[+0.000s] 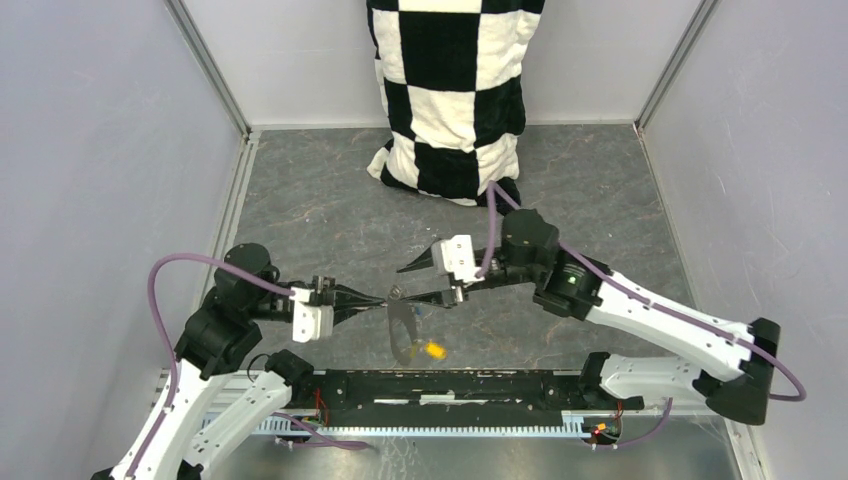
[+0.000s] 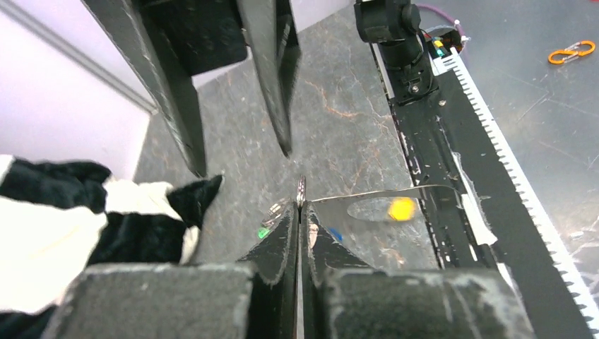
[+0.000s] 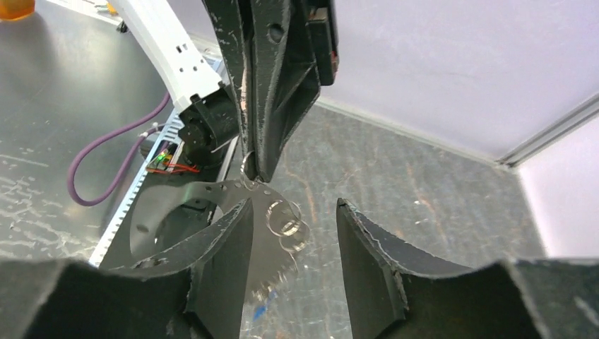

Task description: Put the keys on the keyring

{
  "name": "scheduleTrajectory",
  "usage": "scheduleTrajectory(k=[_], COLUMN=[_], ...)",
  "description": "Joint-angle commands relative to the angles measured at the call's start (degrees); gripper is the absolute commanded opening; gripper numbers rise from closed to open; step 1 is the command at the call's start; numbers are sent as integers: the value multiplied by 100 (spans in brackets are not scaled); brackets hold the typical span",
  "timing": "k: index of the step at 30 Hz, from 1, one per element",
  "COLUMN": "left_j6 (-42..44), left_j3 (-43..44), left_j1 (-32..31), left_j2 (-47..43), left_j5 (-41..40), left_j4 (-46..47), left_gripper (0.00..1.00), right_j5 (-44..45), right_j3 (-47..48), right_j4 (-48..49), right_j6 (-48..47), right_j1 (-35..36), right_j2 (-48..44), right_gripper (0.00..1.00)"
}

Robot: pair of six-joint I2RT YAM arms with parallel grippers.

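Observation:
The keyring [image 1: 403, 330], a grey strap loop with thin silver rings [image 3: 286, 222], hangs above the table between both arms. My left gripper [image 1: 380, 300] is shut on its top; a silver ring edge [image 2: 301, 189] pokes out between the fingertips [image 2: 289, 219]. My right gripper [image 1: 405, 285] faces it from the right with jaws open, its fingers [image 3: 229, 236] flanking the hanging rings without touching. A yellow key [image 2: 401, 209] shows near the strap's lower end. A blue key [image 2: 335, 234] and a green key [image 2: 263, 232] show blurred beside my left fingers; whether they hang or lie flat is unclear.
A black-and-white checkered cloth [image 1: 450, 90] stands against the back wall. A black rail [image 1: 460, 385] runs along the near edge between the arm bases. Grey walls close the left and right sides. An orange carabiner [image 2: 572, 51] lies beyond the rail.

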Motion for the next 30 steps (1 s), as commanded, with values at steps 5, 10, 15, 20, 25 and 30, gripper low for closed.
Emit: scheduleTrajectory(k=[5, 10, 15, 20, 25, 30], left_j6=[1212, -322, -1930, -3661, -3923, -3974], left_j3=[462, 508, 740, 867, 1065, 1101], left_j1=[-11, -15, -16, -15, -15, -21], left_j2=[18, -11, 242, 526, 738, 793], left_j5=[816, 839, 880, 860, 1158, 1259], left_j4=[466, 1876, 3207, 4515, 4558, 4595], left_gripper=[2, 2, 2, 2, 2, 2], right_j5=[422, 143, 50, -11, 77, 75], right_j3=[-338, -830, -1337, -1618, -1798, -1673], right_j4=[512, 1545, 2718, 3554, 4518, 4944], right_j6=[134, 681, 1282, 1666, 2076, 2179], right_j1=[8, 8, 9, 9, 18, 12], right_j2=[-829, -1093, -1353, -1527, -1629, -1496], right_gripper=[54, 51, 49, 48, 47, 47])
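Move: The ring pinched in my left fingers, at their tips, lies about 3 cm left of my open right hand, 2 cm back and 2 cm below. From my left hand, the metal plate's middle hangs some 4 cm back, 2 cm right and 6 cm down; the blue key is about 5 cm right, 1 cm back and 8 cm down; the yellow key roughly 6 cm back, 8 cm right and 10 cm down. The green key lies on the table some 18 cm ahead of the left hand, 13 cm right, 31 cm below. I lift the plate by its ring with my left hand, about 14 cm up and slightly back, keeping the pinch shut and tipping the fingers upward some 20 degrees. My right hand stays open and draws off rightward from the ring while climbing about 10 cm with a small dip on the way, also going back and tilting its fingertips up by 30 degrees. ##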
